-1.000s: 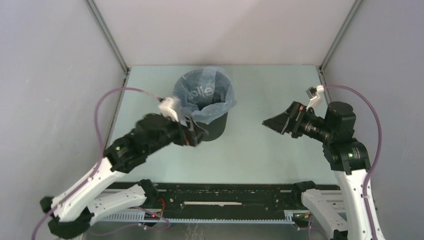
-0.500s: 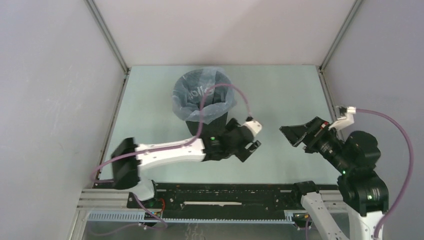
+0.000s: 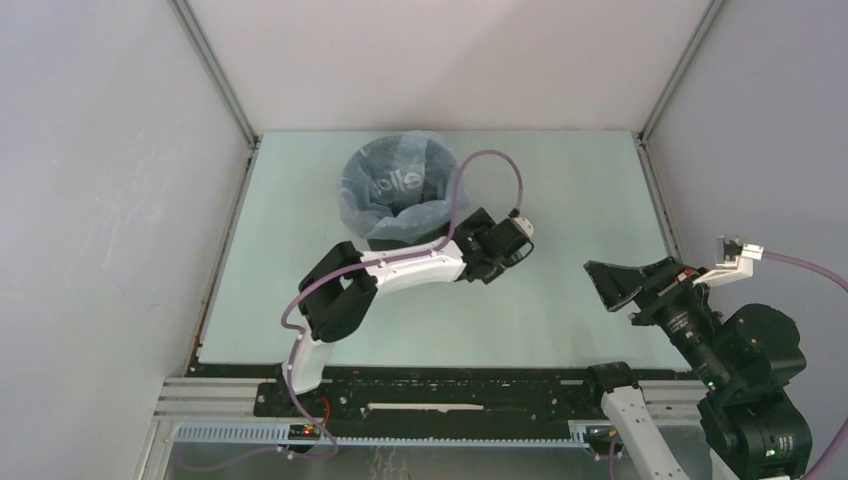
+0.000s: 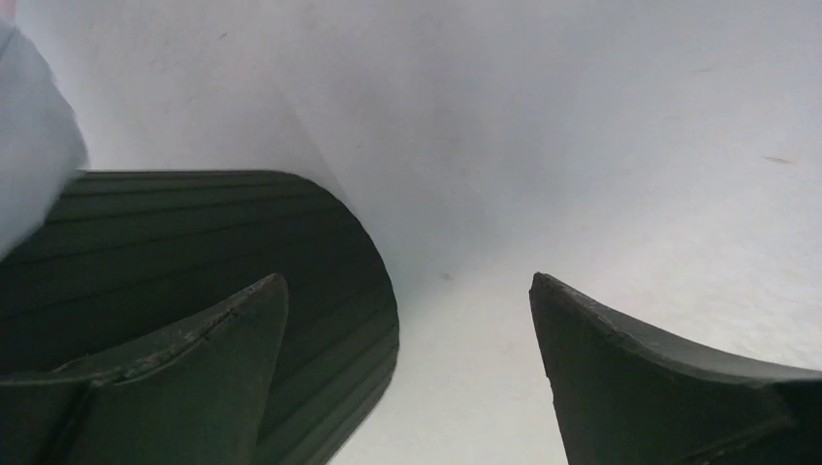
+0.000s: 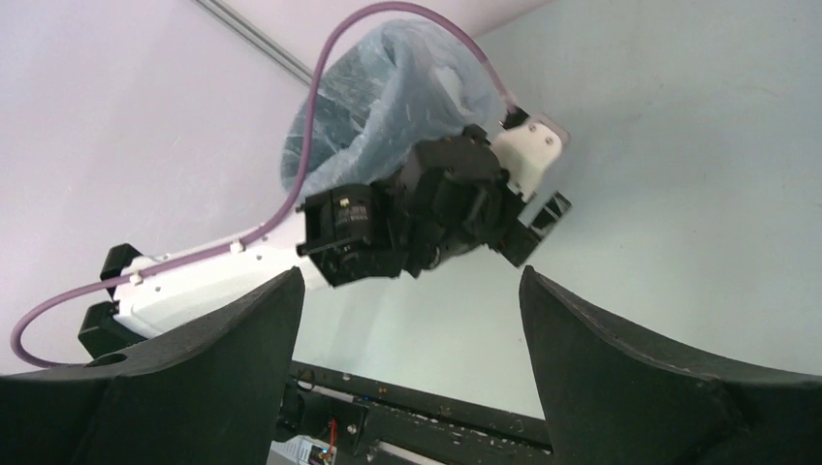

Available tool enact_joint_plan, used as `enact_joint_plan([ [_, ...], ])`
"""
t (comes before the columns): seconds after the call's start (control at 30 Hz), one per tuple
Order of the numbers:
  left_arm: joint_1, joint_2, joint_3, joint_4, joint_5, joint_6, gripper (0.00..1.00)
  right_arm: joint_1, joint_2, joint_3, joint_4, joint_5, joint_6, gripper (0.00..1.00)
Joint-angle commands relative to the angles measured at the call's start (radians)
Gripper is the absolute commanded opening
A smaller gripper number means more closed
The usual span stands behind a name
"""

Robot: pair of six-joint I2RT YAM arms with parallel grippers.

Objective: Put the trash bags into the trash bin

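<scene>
The trash bin [image 3: 415,243], round and black, stands at the back middle of the table. The trash bag [image 3: 395,185], pale grey-blue film with white lettering, lines its mouth and drapes over the rim. My left gripper [image 3: 497,255] is low beside the bin's right front, open and holding nothing. In the left wrist view the ribbed bin wall [image 4: 194,252] fills the left, with a corner of the bag [image 4: 29,155] above it and my left gripper [image 4: 407,300] spread wide. My right gripper [image 3: 610,280] hangs open well to the right, facing the bag-lined bin [image 5: 388,87]; nothing lies between its fingertips [image 5: 412,291].
The left arm's white link [image 3: 400,268] crosses in front of the bin, and its purple cable [image 3: 490,160] arcs over the bin's right side. Grey walls close in the table on three sides. A black rail [image 3: 430,390] runs along the near edge.
My left arm has swung from the bin's left side around its front to its right side. My right arm has drawn back toward the near right. Both grippers stayed open.
</scene>
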Motion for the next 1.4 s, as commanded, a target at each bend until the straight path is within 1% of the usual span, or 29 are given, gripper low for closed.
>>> enact_joint_plan([
  [0.0,0.084,-0.066,-0.035,-0.005,-0.04,0.007,1.0,0.0,0.028,0.016,-0.015,0.001,-0.035,0.91],
  [0.1,0.122,-0.085,-0.088,0.009,-0.049,0.018,1.0,0.0,0.045,0.014,-0.011,-0.008,-0.046,0.91],
  [0.23,0.198,-0.106,-0.156,0.013,-0.05,-0.016,1.0,0.0,0.074,0.01,0.011,-0.035,-0.055,0.91],
  [0.43,0.361,-0.173,-0.282,0.059,-0.074,-0.015,1.0,0.0,0.084,-0.003,0.025,-0.057,-0.06,0.91],
  [0.6,0.496,-0.185,-0.265,0.044,-0.077,-0.02,1.0,0.0,0.089,-0.006,0.021,-0.079,-0.066,0.91],
  [0.7,0.538,-0.201,-0.244,0.004,-0.048,-0.035,1.0,0.0,0.091,-0.006,0.017,-0.086,-0.065,0.91],
  [0.77,0.518,-0.235,-0.266,0.006,0.013,-0.014,1.0,0.0,0.087,-0.006,0.008,-0.081,-0.069,0.91],
  [0.83,0.462,-0.291,-0.316,0.021,0.025,0.008,1.0,0.0,0.084,-0.006,0.0,-0.072,-0.077,0.91],
  [0.87,0.432,-0.323,-0.332,0.015,0.053,0.005,1.0,0.0,0.08,-0.003,-0.003,-0.065,-0.086,0.91],
  [0.97,0.341,-0.438,-0.35,-0.011,0.18,-0.062,1.0,0.0,0.074,0.005,-0.014,-0.027,-0.107,0.93],
  [1.03,0.26,-0.52,-0.346,-0.018,0.234,-0.125,1.0,0.0,0.077,0.012,-0.022,0.003,-0.115,0.95],
  [1.13,0.14,-0.626,-0.267,-0.051,0.311,-0.225,1.0,0.0,0.093,0.04,-0.032,0.037,-0.145,0.95],
  [1.2,0.086,-0.688,-0.185,-0.093,0.277,-0.259,1.0,0.0,0.104,0.069,-0.031,0.057,-0.162,0.95],
  [1.3,0.076,-0.759,-0.022,-0.176,0.236,-0.288,1.0,0.0,0.131,0.158,-0.028,0.082,-0.178,0.95],
  [1.37,0.076,-0.795,0.087,-0.225,0.186,-0.256,1.0,0.0,0.159,0.221,-0.034,0.096,-0.187,0.94],
])
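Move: Just to the left hand's left, about 16 cm off and roughly level with it fore and aft, stands the trash bin, its middle some 5 cm higher than the low, open fingers. The trash bag lines its mouth, about 16 cm to the hand's left, 1 cm farther out and 15 cm above. From the right hand, the bin is about 20 cm ahead, 29 cm to the left and 26 cm below. Sweeping left about 25 cm and forward some 9 cm, the left hand dips slightly and turns counter-clockwise about 30 degrees, its open gripper pushing the bin's right side low down. It then reverses, drawing right and back away from the bin while rising over 20 cm, undoing that turn and rolling its left side down; the fingers stay wide open. ##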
